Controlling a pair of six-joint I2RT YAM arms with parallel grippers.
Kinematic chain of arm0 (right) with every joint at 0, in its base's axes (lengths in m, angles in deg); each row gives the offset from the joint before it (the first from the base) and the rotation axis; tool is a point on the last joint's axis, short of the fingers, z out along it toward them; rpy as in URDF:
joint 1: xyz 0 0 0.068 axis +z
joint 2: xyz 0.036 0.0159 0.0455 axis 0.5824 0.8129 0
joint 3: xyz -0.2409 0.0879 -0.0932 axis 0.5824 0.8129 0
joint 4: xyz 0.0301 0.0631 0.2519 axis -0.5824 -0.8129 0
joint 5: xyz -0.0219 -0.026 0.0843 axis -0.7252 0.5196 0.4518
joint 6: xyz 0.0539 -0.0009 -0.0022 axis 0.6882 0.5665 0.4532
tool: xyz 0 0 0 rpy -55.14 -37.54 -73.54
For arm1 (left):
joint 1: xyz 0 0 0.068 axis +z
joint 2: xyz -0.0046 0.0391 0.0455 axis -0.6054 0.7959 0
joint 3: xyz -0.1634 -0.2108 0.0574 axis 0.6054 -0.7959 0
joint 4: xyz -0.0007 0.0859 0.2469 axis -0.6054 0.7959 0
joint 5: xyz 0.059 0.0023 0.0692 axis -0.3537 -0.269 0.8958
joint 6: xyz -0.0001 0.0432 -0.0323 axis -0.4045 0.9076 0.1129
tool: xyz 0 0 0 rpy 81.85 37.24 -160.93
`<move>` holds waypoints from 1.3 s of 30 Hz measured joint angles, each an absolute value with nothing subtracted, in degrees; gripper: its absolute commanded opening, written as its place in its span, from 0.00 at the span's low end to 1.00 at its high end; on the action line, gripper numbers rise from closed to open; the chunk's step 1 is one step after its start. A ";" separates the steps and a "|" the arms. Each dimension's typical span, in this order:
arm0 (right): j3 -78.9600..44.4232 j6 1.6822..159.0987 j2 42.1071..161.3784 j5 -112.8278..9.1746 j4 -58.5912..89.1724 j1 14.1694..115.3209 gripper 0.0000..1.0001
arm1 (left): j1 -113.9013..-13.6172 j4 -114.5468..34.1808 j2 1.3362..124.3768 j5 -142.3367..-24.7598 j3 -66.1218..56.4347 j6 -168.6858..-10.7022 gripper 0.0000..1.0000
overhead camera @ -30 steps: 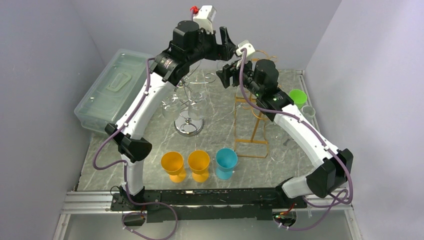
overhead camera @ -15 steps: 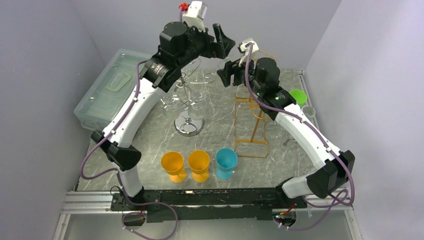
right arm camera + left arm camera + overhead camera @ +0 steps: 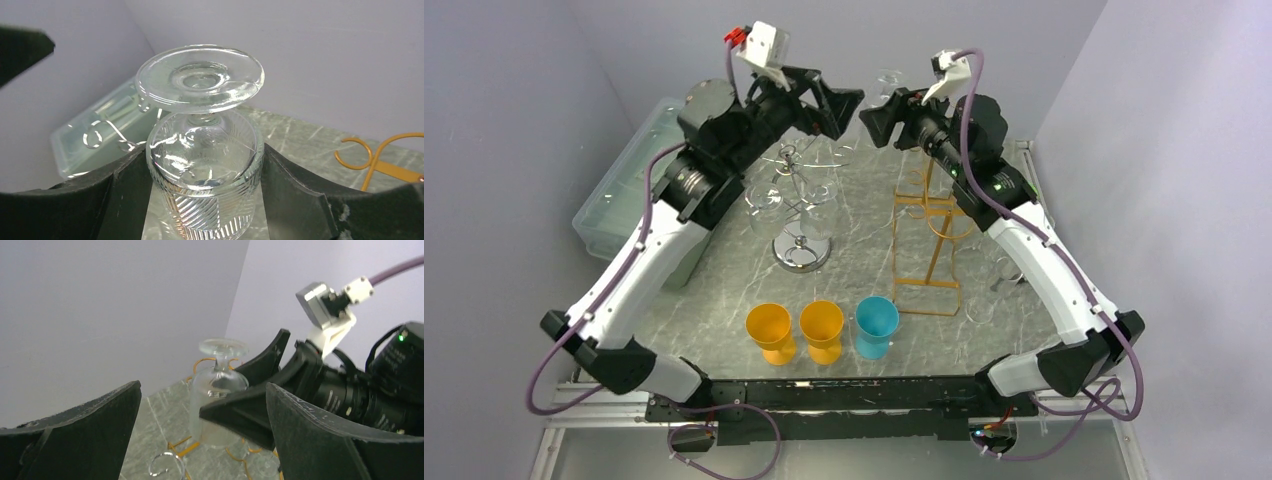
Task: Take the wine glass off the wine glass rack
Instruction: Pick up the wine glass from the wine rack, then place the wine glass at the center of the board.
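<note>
A clear ribbed wine glass (image 3: 200, 150) hangs upside down, foot up, with my right gripper (image 3: 204, 197) shut on its bowl. From above, the glass (image 3: 886, 85) is raised high, to the upper left of the gold wire rack (image 3: 929, 240) and free of its hooks. My left gripper (image 3: 839, 105) stands open just left of it, holding nothing. Through the left wrist view, the glass (image 3: 217, 390) sits beyond my wide-apart left fingers (image 3: 75, 425), apart from them. A silver rack (image 3: 802, 205) with several clear glasses stands below my left gripper.
A clear plastic lidded box (image 3: 639, 180) lies at the left. Two orange cups (image 3: 770, 330) (image 3: 822, 328) and a blue cup (image 3: 876, 325) stand in a row at the front. Clear glassware (image 3: 982, 305) stands right of the gold rack.
My left gripper opened wider and drew back up and to the left, away from the glass. My right gripper rose with the glass, lifting it higher.
</note>
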State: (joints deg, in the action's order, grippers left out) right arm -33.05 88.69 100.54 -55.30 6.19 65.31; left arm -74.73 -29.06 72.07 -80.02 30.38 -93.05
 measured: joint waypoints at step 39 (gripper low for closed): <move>-39.41 130.48 106.53 -48.29 16.86 75.76 0.16 | -74.73 -57.70 34.13 -75.98 -22.82 -66.69 0.76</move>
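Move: The right hand already holds the upturned clear wine glass by its bowl. The top of the silver rack lies about 15 cm to this hand's left, 4 cm back and 9 cm below; the gold rack's top is some 10 cm to its right, 6 cm back and 12 cm lower. From the empty, open left hand the wine glass is roughly 5 cm ahead, 8 cm right and 8 cm below, and the silver rack's top about 7 cm left, level fore and aft, 19 cm down. Keeping its hold on the bowl, the right hand first rises about 5 cm, then swings some 10 cm to the left over towards the silver rack while drawing steadily back and finally climbing a little more, and it rolls and turns its fingers leftward by roughly 45 degrees in all, so that the glass's mouth swings towards the left hand. Meanwhile the left hand, touching nothing, goes about 10 cm left, nearly as far back and some 7 cm down, dropping from above the glass to below it as its fingers tip downward some 25 degrees and draw in slightly, still wide apart. ##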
